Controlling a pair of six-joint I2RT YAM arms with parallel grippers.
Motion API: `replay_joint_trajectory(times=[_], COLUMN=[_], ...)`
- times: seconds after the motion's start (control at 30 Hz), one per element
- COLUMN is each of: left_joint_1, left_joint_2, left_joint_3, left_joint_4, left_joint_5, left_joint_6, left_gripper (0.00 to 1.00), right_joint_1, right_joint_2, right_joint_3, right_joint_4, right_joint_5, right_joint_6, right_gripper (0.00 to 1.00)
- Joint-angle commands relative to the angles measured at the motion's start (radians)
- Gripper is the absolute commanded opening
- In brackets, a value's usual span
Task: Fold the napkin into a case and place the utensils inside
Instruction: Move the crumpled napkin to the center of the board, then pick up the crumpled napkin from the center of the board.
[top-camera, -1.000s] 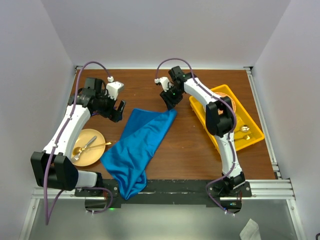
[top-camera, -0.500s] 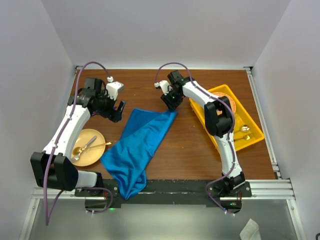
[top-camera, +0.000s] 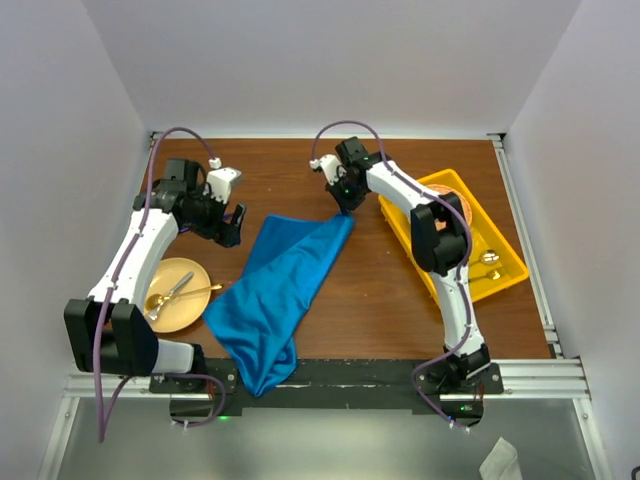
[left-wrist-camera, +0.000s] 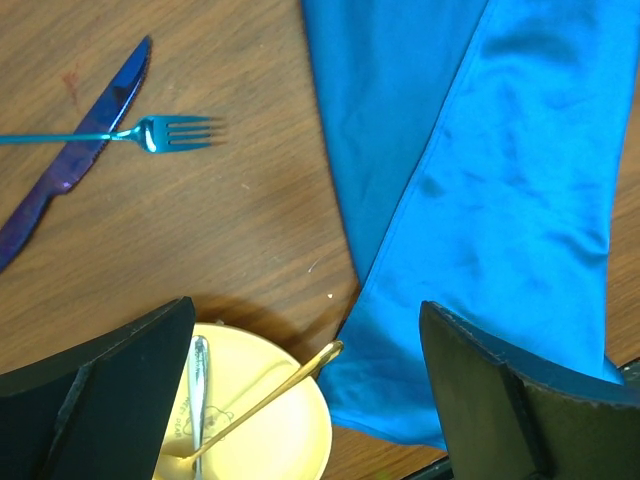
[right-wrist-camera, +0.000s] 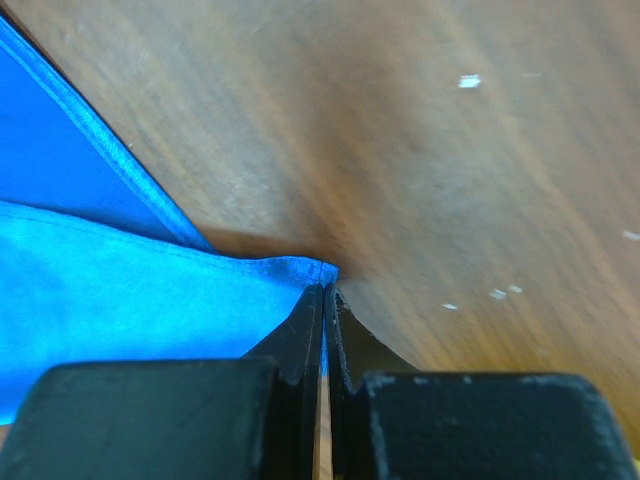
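The blue napkin (top-camera: 285, 285) lies loosely folded in a long diagonal strip, its near end drooping over the table's front edge. My right gripper (top-camera: 345, 207) is shut on its far right corner; in the right wrist view the jaws (right-wrist-camera: 328, 292) pinch the hem of the napkin (right-wrist-camera: 110, 300) down at the wood. My left gripper (top-camera: 228, 222) hovers open just left of the cloth's far end, nothing between its fingers (left-wrist-camera: 520, 400). The utensils, a blue fork (left-wrist-camera: 165, 132) and a purple knife (left-wrist-camera: 70, 170), lie crossed on the bare table left of the napkin (left-wrist-camera: 500, 180).
A yellow plate (top-camera: 190, 270) with a gold spoon and a fork sits at the near left, also below my left gripper (left-wrist-camera: 270, 430). A yellow tray (top-camera: 500, 270) with an orange bowl and gold cutlery stands at the right. Walls enclose the table.
My right gripper closed on the napkin's far right corner after standing partly open over it. The left arm dipped slightly, still open.
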Motion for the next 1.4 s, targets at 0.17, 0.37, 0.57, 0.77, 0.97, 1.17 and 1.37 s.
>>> replay_joint_trajectory(times=[0.17, 0.37, 0.57, 0.77, 0.97, 1.17, 1.37], left_joint_1=[0.145, 0.149, 0.149, 0.149, 0.123, 0.025, -0.098], left_joint_2=[0.064, 0.030, -0.003, 0.061, 0.110, 0.145, 0.213], left_joint_3=[-0.024, -0.101, -0.179, -0.189, -0.210, -0.212, -0.213], left_joint_4=[-0.002, -0.021, -0.030, -0.042, 0.039, 0.192, 0.326], left_joint_5=[0.179, 0.206, 0.198, 0.187, 0.175, 0.129, 0.020], left_joint_6=[0.051, 0.119, 0.174, 0.234, 0.217, 0.144, 0.095], left_gripper=[0.99, 0.97, 0.93, 0.78, 0.71, 0.70, 0.66], right_joint_1=[-0.111, -0.148, -0.148, -0.148, -0.148, -0.148, -0.148], right_joint_2=[-0.257, -0.378, -0.410, -0.427, -0.417, -0.424, -0.432], right_joint_3=[-0.058, -0.162, -0.199, -0.219, -0.204, -0.207, -0.202], right_joint_4=[0.154, 0.218, 0.199, 0.189, 0.171, 0.162, 0.151], right_joint_5=[0.038, 0.032, -0.018, -0.035, -0.044, -0.052, -0.057], right_joint_6=[0.098, 0.135, 0.127, 0.116, 0.106, 0.103, 0.103], right_gripper=[0.00, 0.00, 0.00, 0.00, 0.00, 0.00, 0.00])
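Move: My right hand holds the napkin's far right corner just above the table; the yellow tray's far left corner is about 9 cm to its right and 2 cm ahead, and the napkin's middle some 14 cm left and 20 cm back. For my left hand, the napkin's left corner lies about 15 cm back, 6 cm left and 14 cm below. The plate is 10 cm back and 12 cm left of that hand. I keep the napkin corner pinched and sweep my right hand up some 15 cm and about 7 cm right, to beside the yellow tray, easing back down a little before holding still. Meanwhile my open left hand drops about 10 cm towards the napkin's left corner, swinging back, then forward and right, its fingers narrowing to roughly two thirds. ##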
